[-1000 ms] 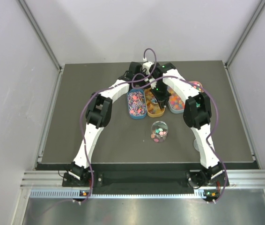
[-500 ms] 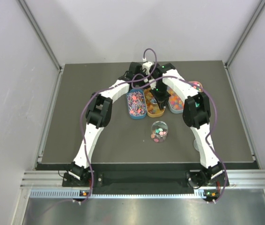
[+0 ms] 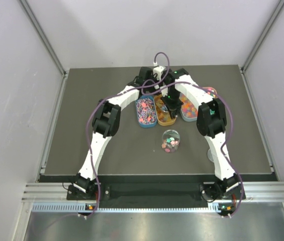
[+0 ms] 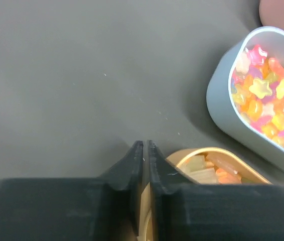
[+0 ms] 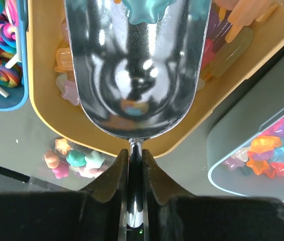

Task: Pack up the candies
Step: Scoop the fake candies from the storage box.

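Observation:
The candies lie in oval trays: lollipops in the blue tray [image 3: 145, 111], gummies in the orange tray [image 3: 164, 117], stars in the pale blue tray [image 3: 188, 111]. My right gripper [image 5: 135, 153] is shut on the handle of a metal scoop [image 5: 137, 65]. The scoop's bowl hangs over the orange tray [image 5: 46, 115] with a teal candy [image 5: 144, 7] at its far lip. My left gripper [image 4: 145, 145] sits at the orange tray's far end, jaws almost together with the tray's rim [image 4: 217, 153] in the slit. A clear jar [image 3: 170, 140] holds some candies [image 5: 77, 158].
A pink tray [image 3: 210, 92] sits at the far right of the row. The pale blue tray [image 4: 222, 105] of star candies [image 4: 267, 100] stands right of the left gripper. The blue tray's rim [image 5: 6, 103] borders the orange one. Both arms come close together above the trays.
The right gripper with the scoop has shifted slightly toward the far side above the orange tray. The left arm has stayed in place.

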{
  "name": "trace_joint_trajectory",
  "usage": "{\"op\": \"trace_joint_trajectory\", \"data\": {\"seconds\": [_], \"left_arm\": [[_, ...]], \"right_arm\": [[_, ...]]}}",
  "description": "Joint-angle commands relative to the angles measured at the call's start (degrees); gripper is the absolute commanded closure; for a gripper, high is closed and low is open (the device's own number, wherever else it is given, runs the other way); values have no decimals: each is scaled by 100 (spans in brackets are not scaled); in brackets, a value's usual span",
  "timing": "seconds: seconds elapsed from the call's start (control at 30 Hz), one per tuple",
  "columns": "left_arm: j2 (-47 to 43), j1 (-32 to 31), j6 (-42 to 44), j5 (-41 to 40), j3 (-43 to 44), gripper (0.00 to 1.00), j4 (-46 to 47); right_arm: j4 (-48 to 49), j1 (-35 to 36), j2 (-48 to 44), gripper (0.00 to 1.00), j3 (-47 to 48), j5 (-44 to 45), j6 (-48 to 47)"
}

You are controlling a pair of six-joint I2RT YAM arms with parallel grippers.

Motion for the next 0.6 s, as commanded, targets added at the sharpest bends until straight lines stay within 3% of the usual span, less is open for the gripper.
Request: {"op": "trace_joint_trajectory", "data": {"seconds": [0.0, 0.1, 0.2, 0.57], "left_arm": [[-196, -464, 130, 11, 338, 70, 100], [-310, -420, 130, -253, 426, 43, 144], [-451, -359, 130, -701, 602, 29, 231], [-1558, 194, 332, -1484, 199, 24, 74]], "right_arm": [[530, 55, 66, 100, -91, -220, -70], [565, -7, 49, 100, -99, -53, -61], [618, -42, -65, 100, -117, 0, -52], [899, -50, -197, 100, 6, 43, -105]]}}
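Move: The orange box has its far-left rim at the left fingertips; its middle is some 9 cm back from the left hand and 4 cm to its right, about 3 cm lower. The right hand holds the scoop in the box, whose middle lies about 5 cm ahead and 4 cm left of that hand, 4 cm below. From the right hand, the lollipop box is 16 cm left and 4 cm ahead, the star-candy box 7 cm right and 6 cm ahead, and the storage jar 13 cm back, 3 cm left. The left fingers let go of the orange box's far-left rim, opening wide as the hand backs off forward and to its left, about 4 cm each way. It climbs mostly late, also some 4 cm, turning counter-clockwise with the fingertips tipping up. The right hand keeps its grip on the scoop's handle and stays low over the box, easing only about 1 cm forward at the end. ##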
